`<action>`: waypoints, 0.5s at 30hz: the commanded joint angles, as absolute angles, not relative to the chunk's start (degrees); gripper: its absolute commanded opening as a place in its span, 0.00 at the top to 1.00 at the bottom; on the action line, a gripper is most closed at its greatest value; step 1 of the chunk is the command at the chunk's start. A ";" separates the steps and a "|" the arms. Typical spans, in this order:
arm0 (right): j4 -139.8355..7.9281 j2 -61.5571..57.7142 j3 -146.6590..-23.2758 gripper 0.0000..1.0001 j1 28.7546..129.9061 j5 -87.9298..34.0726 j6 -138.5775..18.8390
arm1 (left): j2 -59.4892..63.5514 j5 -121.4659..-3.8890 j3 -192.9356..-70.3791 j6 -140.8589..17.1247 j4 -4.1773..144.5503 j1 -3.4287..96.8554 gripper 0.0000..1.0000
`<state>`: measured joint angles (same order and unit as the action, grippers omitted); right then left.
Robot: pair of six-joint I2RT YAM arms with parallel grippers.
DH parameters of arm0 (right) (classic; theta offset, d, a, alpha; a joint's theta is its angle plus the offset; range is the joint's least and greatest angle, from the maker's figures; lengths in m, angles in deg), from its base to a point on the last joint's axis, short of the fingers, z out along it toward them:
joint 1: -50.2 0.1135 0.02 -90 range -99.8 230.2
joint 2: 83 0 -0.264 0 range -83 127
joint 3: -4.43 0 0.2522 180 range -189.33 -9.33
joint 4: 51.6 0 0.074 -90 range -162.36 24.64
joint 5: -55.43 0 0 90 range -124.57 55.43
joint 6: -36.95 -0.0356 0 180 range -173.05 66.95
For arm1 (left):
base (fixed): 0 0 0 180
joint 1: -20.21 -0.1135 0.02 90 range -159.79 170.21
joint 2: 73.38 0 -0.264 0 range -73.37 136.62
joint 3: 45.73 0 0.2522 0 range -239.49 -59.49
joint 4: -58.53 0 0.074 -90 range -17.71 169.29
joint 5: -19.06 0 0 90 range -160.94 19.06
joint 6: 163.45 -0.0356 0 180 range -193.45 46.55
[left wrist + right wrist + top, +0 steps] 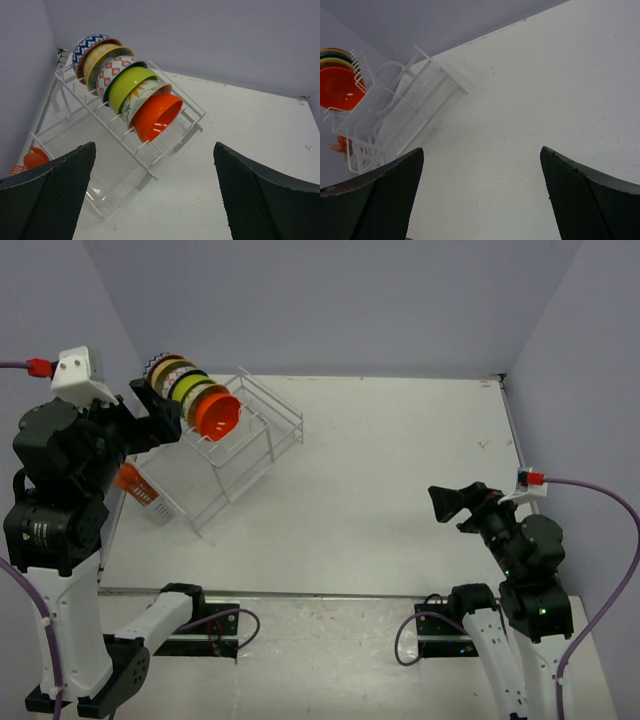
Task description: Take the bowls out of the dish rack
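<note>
The dish rack (258, 452) stands at the table's far left, a white wire frame set at an angle. Several bowls stand on edge in one row in it. The plain orange-red bowl (217, 415) (157, 117) is at the near end, then a floral one, a lime-green one (131, 86), a red-patterned one (116, 70), a yellow one, and a blue-patterned one (87, 47) at the far end. My left gripper (165, 422) (154, 143) hangs open above the rack's left side, short of the orange-red bowl and touching nothing. My right gripper (447, 502) (482, 148) is open over bare table at the right.
An orange utensil (135, 485) (32, 159) sits in a holder on the rack's left side, close to the left wall. Walls close the table at the back and on both sides. The rack (405, 115) shows at the far left in the right wrist view.
</note>
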<state>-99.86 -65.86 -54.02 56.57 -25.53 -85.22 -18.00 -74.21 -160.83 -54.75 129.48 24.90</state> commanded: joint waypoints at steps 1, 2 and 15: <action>-97.96 -64.02 -56.26 0.01 56.62 -24.63 -84.00 | -12.58 -72.00 -164.95 -58.68 135.66 26.54 0.00; -98.05 -63.50 -56.53 0.01 56.62 -24.81 -83.73 | -10.99 -70.78 -165.83 -59.03 135.66 27.59 0.00; -97.17 -61.11 -56.71 0.01 56.62 -24.99 -83.30 | 12.66 -133.58 -179.99 -47.60 147.79 92.72 0.00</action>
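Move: The orange bowl, front one of the row in the rack, lies about 25 cm ahead of the left hand, straight in line and some 30 cm below. Behind it the lime bowl stands about 6 cm farther out and 6 cm more to the left, and the orange utensils are roughly 8 cm ahead and 22 cm left of the hand. From the right hand the orange bowl is about 29 cm ahead, 52 cm left and 13 cm lower. Empty and wide open, the left hand swings fast to its right, about 24 cm, away from its place in line with the bowls and out over the bare table to the right of the rack, first easing a little forward and then curving back and sinking some 5 cm as it speeds up. On the way the wrist turns clockwise by roughly 25 degrees and rolls its left side up about 20, the fingers tipping slightly down and touching nothing. ##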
